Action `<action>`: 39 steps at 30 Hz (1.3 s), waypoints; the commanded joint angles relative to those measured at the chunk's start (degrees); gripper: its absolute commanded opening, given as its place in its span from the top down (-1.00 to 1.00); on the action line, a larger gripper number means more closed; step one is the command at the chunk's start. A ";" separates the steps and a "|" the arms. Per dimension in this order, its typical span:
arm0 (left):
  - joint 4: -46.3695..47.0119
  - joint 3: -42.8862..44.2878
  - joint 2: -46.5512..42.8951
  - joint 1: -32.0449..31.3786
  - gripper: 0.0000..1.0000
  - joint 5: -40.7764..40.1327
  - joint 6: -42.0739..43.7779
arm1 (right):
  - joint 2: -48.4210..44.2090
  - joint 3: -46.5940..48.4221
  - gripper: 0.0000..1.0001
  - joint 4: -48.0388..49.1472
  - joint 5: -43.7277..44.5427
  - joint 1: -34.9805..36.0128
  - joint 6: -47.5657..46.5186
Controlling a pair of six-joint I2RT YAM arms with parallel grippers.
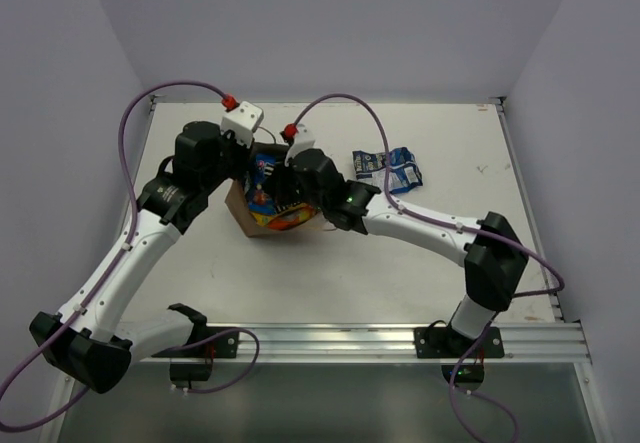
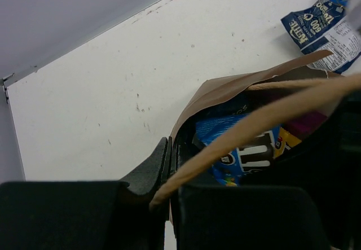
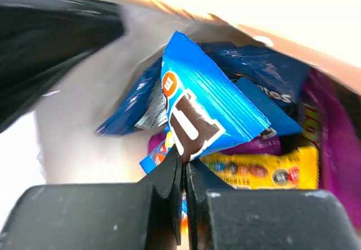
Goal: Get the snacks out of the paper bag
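Observation:
The brown paper bag (image 1: 243,218) stands near the table's middle with its mouth open. My left gripper (image 2: 172,151) is shut on the bag's far left rim (image 2: 225,89), a paper edge running between its fingers. My right gripper (image 3: 184,162) is inside the bag, shut on the lower edge of a blue candy packet (image 3: 208,112). Around that packet lie other snacks: a dark blue chip bag (image 3: 265,78), a yellow packet (image 3: 265,171) and a magenta pouch (image 3: 333,143). In the top view both grippers (image 1: 243,168) (image 1: 290,178) meet over the bag, hiding most of its contents.
One blue-and-white packet lies on the white table (image 1: 450,143) to the right of the bag; it (image 2: 321,24) shows in the left wrist view. The walls stand close behind and at both sides.

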 commanded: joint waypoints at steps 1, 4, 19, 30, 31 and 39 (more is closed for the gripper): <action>7.01 0.81 -2.70 -0.19 1.00 -2.77 -0.46 | -9.97 -1.08 1.00 0.09 0.27 0.02 -2.56; 7.80 0.64 -2.79 -0.19 1.00 -3.48 -0.37 | -17.42 -3.72 1.00 -2.73 0.89 -0.07 -5.28; 8.06 0.11 -2.79 -0.19 1.00 -4.63 0.51 | -36.64 -20.07 1.00 -12.05 5.73 -31.15 -6.70; 8.24 -0.24 -2.88 -0.19 1.00 -3.39 0.51 | -6.23 -15.33 1.00 -7.83 -5.70 -58.94 1.12; 8.24 -0.33 -2.97 -0.19 1.00 -3.13 0.51 | -4.73 -14.80 1.00 -7.83 -6.57 -59.74 1.48; 8.59 -1.03 -3.49 -0.19 1.00 -2.95 0.51 | -7.76 -12.86 -0.26 -13.45 -10.35 -61.59 0.51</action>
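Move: The right hand, at the bag's mouth, already pinches a blue M&M's packet. The bare table spot for it lies about 46 cm to the right, 15 cm ahead and 22 cm below. A blue-and-white snack packet already lies some 15 cm left of that spot and 3 cm farther out. The paper bag's body is almost directly under this hand, its middle about 10 cm down. From the left hand, the spot is roughly 56 cm right, 11 cm ahead and 28 cm below. Up out of the bag first, about 16 cm and slightly back, then a fast sweep right of nearly 50 cm, turning forward and down to just over the table beyond the blue-and-white packet. The right wrist swings clockwise and tips its fingers steeply down; they open, letting go of the blue M&M's. The left fingers keep their pinch on the bag's rim, almost still. ##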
